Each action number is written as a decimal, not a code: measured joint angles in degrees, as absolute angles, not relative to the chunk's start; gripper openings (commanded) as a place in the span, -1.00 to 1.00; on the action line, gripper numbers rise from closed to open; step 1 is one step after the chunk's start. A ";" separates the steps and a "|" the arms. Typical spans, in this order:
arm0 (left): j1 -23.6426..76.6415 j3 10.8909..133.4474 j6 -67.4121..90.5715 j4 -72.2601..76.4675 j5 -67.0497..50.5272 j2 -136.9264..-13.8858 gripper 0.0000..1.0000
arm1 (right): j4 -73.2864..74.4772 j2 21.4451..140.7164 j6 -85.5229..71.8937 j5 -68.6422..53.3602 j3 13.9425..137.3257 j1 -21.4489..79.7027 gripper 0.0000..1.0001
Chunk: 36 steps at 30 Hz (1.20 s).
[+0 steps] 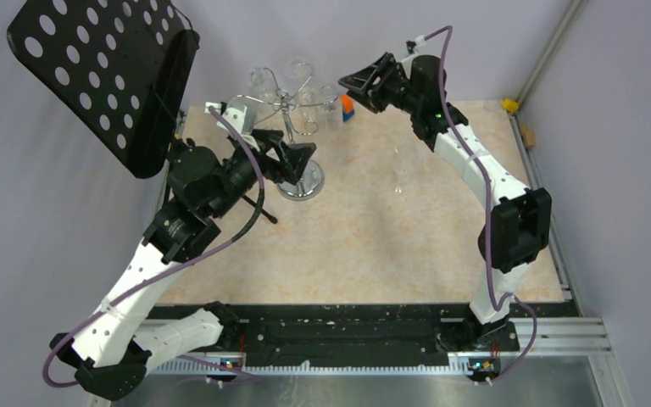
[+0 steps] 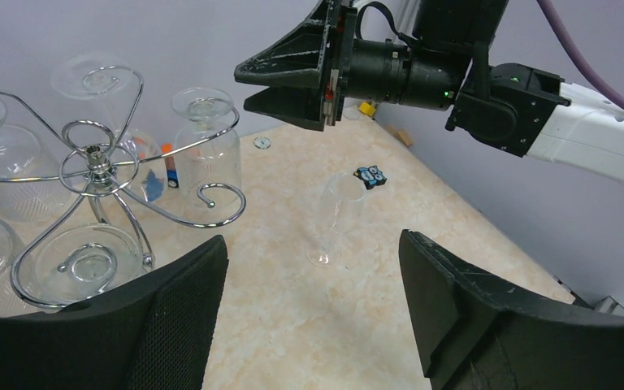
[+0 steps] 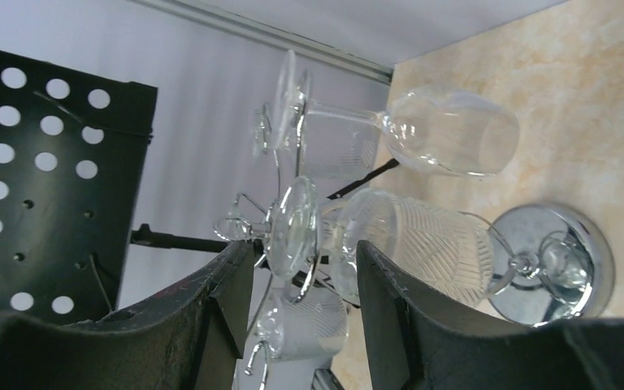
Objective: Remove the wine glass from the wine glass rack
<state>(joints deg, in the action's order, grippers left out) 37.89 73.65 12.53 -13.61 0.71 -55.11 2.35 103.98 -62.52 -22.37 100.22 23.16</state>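
The chrome wine glass rack (image 1: 288, 106) stands at the back of the table on a round shiny base (image 1: 302, 183). Several clear glasses (image 1: 263, 80) hang upside down from its scroll arms (image 2: 93, 158). My right gripper (image 1: 352, 85) is open just right of the rack top. In the right wrist view the round foot of a hanging patterned glass (image 3: 292, 227) shows between its open fingers (image 3: 305, 248). My left gripper (image 1: 301, 157) is open and empty beside the rack post, above the base. In the left wrist view a clear flute glass shows beyond its fingers.
A clear flute glass (image 1: 399, 170) stands upright on the table right of the rack, also in the left wrist view (image 2: 335, 215). A black perforated music stand (image 1: 102, 76) leans at the back left. Small orange-blue (image 1: 347, 106) and yellow (image 1: 509, 105) items lie near the back wall.
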 measured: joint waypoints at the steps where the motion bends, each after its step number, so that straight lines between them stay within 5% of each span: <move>1: 37.89 73.60 12.51 -13.58 0.49 -55.11 0.61 | 1.26 104.27 -62.98 -22.79 100.25 23.16 0.01; 13: 37.89 73.60 12.45 -13.63 -1.08 -55.11 0.61 | -2.15 108.81 -65.47 -26.28 104.05 23.16 -0.12; 25: 37.89 73.60 12.27 -13.67 -1.26 -55.11 0.61 | -0.60 109.91 -64.51 -27.57 106.06 23.51 -0.78; 36: 37.89 73.58 12.27 -13.69 -1.26 -55.11 0.61 | 0.62 110.00 -64.03 -27.77 107.04 23.53 -0.73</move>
<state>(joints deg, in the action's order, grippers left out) 37.89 73.58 12.27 -13.69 -1.26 -55.11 0.62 110.00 -64.03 -27.77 107.04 23.53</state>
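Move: The wine glass to be taken hangs upside down at the right hand, its foot just ahead of the half-open fingertips; its middle is about 4 cm left, 1 cm forward and some 7 cm below. The rack's centre ring is about 12 cm left and 4 cm back, and another hanging glass about 11 cm left, 5 cm forward and 7 cm lower. From the left hand the wine glass lies roughly 25 cm ahead, 8 cm right and 13 cm below. The right fingers pinch the foot of the hanging glass near its rim, one finger on each face, closing from about half open to nearly shut. Before that the hand eases about 2 cm left and 1 cm forward to bring the foot between them, rising a centimetre and sinking back, with a slight turn of about 5 degrees; then it stays there as they close. ##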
